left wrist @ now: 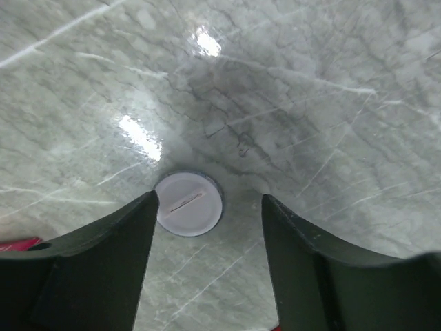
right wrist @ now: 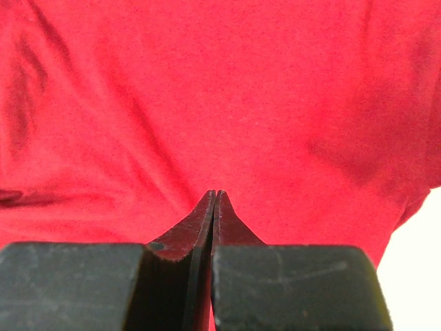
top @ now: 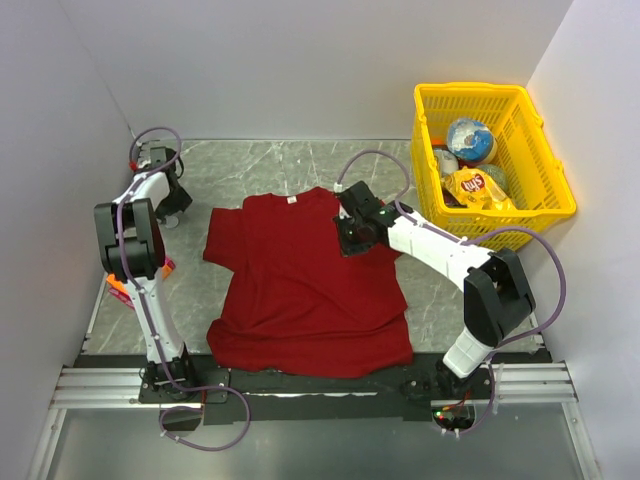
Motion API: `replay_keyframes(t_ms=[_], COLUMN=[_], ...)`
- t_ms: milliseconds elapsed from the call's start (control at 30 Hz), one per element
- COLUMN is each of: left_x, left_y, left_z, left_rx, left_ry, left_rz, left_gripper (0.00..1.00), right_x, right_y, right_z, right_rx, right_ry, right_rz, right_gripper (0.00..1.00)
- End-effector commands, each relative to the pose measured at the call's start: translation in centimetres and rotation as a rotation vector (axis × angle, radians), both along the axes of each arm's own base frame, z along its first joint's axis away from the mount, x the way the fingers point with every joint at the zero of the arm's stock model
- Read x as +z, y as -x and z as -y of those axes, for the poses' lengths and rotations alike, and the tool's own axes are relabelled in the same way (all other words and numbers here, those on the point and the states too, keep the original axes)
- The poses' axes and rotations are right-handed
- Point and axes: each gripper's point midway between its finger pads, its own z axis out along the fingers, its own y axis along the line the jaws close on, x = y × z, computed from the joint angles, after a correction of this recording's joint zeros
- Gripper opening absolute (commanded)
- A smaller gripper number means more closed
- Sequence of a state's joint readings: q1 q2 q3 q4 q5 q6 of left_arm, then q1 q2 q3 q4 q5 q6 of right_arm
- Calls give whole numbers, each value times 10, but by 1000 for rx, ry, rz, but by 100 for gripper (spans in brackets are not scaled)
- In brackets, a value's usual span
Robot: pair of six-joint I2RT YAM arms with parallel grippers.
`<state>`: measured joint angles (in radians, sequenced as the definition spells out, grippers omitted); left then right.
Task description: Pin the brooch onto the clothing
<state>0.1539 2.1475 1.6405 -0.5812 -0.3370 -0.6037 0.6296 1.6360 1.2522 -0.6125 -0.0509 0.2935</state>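
The brooch [left wrist: 189, 204], a small white disc with a thin pin across it, lies flat on the marble table [left wrist: 310, 103]. My left gripper [left wrist: 209, 198] stands open just above it. The disc lies right against the left fingertip and well clear of the right one. The top view shows this gripper [top: 172, 210] at the far left, off the shirt's sleeve; the brooch is visible there. The clothing [top: 300, 290], a dark-red T-shirt, lies spread in the middle. My right gripper [top: 352, 238] is shut, tips together with nothing between them, low over the shirt's right shoulder [right wrist: 207, 103].
A yellow basket [top: 548, 205] with snack bags and a ball stands at the back right. An orange-and-pink packet [top: 118, 286] lies behind the left arm at the table's left edge. White walls close in the left, back and right sides.
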Motion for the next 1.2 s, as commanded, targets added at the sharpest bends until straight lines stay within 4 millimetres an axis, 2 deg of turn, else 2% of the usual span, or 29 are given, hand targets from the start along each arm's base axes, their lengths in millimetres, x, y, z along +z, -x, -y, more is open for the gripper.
replay_keyframes(t_ms=[0, 133, 167, 267, 467, 667, 767, 800, 933, 967, 1000, 1033, 1067, 1100, 1167], left_x=[-10, -23, -26, -30, -36, -28, -15, -4, 20, 22, 35, 37, 42, 57, 70], left_y=[0, 5, 7, 9, 14, 15, 14, 12, 13, 14, 14, 18, 19, 20, 25], left_z=[2, 3, 3, 6, 12, 24, 38, 42, 67, 80, 84, 87, 101, 106, 115], left_rx=[-18, -18, -22, -33, -47, -81, -124, -137, -203, -238, -251, -253, -281, -294, -294], left_ry=[26, 27, 29, 41, 62, 67, 53, 43, 24, 43, 43, 48, 48, 45, 22], left_rz=[-18, -41, -49, -48, -53, -25, -1, 21, 64, 72, 103, 106, 120, 151, 169], left_gripper=[64, 51, 41, 25, 1, 1, 1, 1, 1, 1, 1, 1, 1, 1, 1], right_x=[0, 3, 4, 2, 1, 6, 14, 17, 35, 38, 40, 45, 48, 51, 56], right_y=[-12, -16, -16, -16, -14, -15, -16, -17, -16, -15, -15, -15, -14, -13, -13], right_z=[8, 10, 9, 7, 4, 1, -2, -4, -12, -14, -15, -16, -18, -21, -23], right_rx=[-16, -18, -16, -10, 0, 16, 30, 39, 77, 88, 96, 103, 110, 123, 129], right_ry=[3, -2, -7, -13, -23, -34, -60, -71, -127, -141, -148, -157, -168, -185, -203], right_rz=[20, 27, 25, 19, 5, 11, 33, 41, 87, 89, 92, 102, 105, 106, 122], right_gripper=[0, 0, 0, 1, 1, 2, 2, 3, 6, 7, 10, 18, 20, 24, 28])
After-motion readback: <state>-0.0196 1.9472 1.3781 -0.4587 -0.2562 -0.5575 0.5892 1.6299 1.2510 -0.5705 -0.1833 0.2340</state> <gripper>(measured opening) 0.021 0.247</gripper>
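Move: The brooch, a small white disc, lies almost under the left hand's open fingers, about 1 cm ahead, 1 cm to the left and 2 cm below. The near sleeve of the red clothing is some 15 cm to that hand's right and 5 cm back; the snack box sits roughly 18 cm back and 6 cm left. From the right hand, the brooch is about 50 cm to the left, 17 cm ahead and 9 cm lower. Staying low over the brooch, the left hand settles slightly, shuts its fingers fully while easing about 1 cm forward, then sweeps some 10 cm right and a little back towards the sleeve, lifting slightly at the end and turning about 15 degrees clockwise. The right hand dips a little over the clothing, then starts to rise as its shut fingers part slightly. ##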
